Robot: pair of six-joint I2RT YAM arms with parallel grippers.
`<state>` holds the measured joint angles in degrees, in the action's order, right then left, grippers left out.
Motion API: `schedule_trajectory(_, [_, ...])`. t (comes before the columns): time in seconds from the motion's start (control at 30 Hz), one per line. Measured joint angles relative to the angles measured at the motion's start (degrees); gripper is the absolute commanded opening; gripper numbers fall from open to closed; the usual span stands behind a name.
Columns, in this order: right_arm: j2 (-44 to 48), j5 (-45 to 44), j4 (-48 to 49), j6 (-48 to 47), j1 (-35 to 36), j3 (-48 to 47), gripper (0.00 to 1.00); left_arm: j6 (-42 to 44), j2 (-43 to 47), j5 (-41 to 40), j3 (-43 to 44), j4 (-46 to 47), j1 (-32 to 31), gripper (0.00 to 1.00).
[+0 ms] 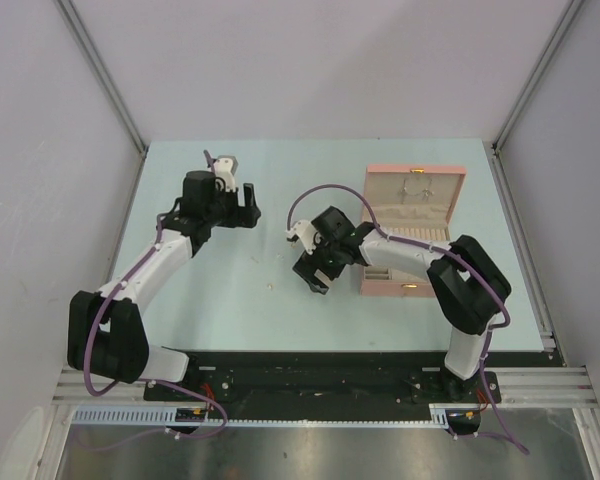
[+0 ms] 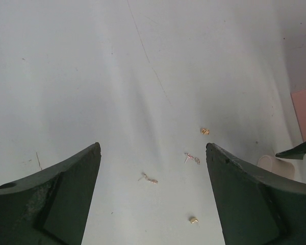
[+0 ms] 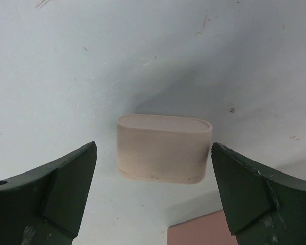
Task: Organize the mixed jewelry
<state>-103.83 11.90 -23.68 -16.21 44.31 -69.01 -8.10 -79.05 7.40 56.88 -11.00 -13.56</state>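
In the left wrist view several tiny metallic pieces of the mixed jewelry lie on the pale table: a gold bead (image 2: 205,131), a pinkish stud (image 2: 192,157), a short chain bit (image 2: 149,178) and a gold stud (image 2: 193,220). My left gripper (image 2: 153,145) hangs open above them, holding nothing. The small cream piece (image 3: 163,148) stands on the table just ahead of my right gripper (image 3: 154,145), whose jaws stand wide on either side without touching it. Seen from the top, the left gripper (image 1: 248,203) is over the left part of the table and the right gripper (image 1: 315,277) just left of the box.
The pink jewelry box (image 1: 415,170) stands open at the right, lid up, its compartments facing up. Its corner (image 3: 199,229) shows below the right jaws. A loose speck (image 1: 271,286) lies on the table in front of the right gripper. Grey walls enclose the table.
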Motion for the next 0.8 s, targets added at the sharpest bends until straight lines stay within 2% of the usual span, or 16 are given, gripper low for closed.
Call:
schedule_trajectory(0.27, [-1.8, -0.8, -0.6, -0.3, 0.5, 0.0, 1.00, 0.0, 0.0, 0.8, -0.9, 0.5, 0.6, 0.89])
schedule_trajectory(0.37, [-2.1, -1.3, -0.8, -0.3, 0.5, 0.0, 0.95, -0.1, 0.0, 0.9, -0.9, 0.6, 0.9, 0.89])
schedule_trajectory(0.47, [-2.4, -1.7, -1.1, -0.4, 0.6, 0.0, 0.86, -0.3, 0.0, 1.2, -0.9, 0.6, 1.2, 0.89])
schedule_trajectory(0.6, [-2.4, -2.1, -1.6, -1.0, 0.6, 0.0, 0.69, -0.5, 0.0, 1.8, -0.9, 0.7, 1.5, 0.88])
schedule_trajectory(0.8, [-2.3, -3.2, -4.1, -2.9, 0.9, -1.2, 0.54, -0.5, 0.0, 2.3, -1.0, 0.7, 1.7, 0.88])
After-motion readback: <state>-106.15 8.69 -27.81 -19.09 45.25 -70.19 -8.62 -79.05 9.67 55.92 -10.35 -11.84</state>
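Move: The small pale pink block sits almost under my right hand, about 1 cm to its right, level with it fore and aft and some 2 cm below. The open jewelry box's tray is about 19 cm to my right hand's right and 4 cm farther out. A gold stud lies roughly 10 cm left and 2 cm back, another stud 5 cm left and 7 cm ahead, both about 4 cm down. From my left hand the block is about 19 cm right, 11 cm back and 14 cm below. I lower my wide-open right hand about 2 cm over the pale pink block, easing some 1 cm to the right and tilting it about 5 degrees. Partway down I start closing, until both fingers pinch the block by its two ends, and I come up a hair at the finish. ##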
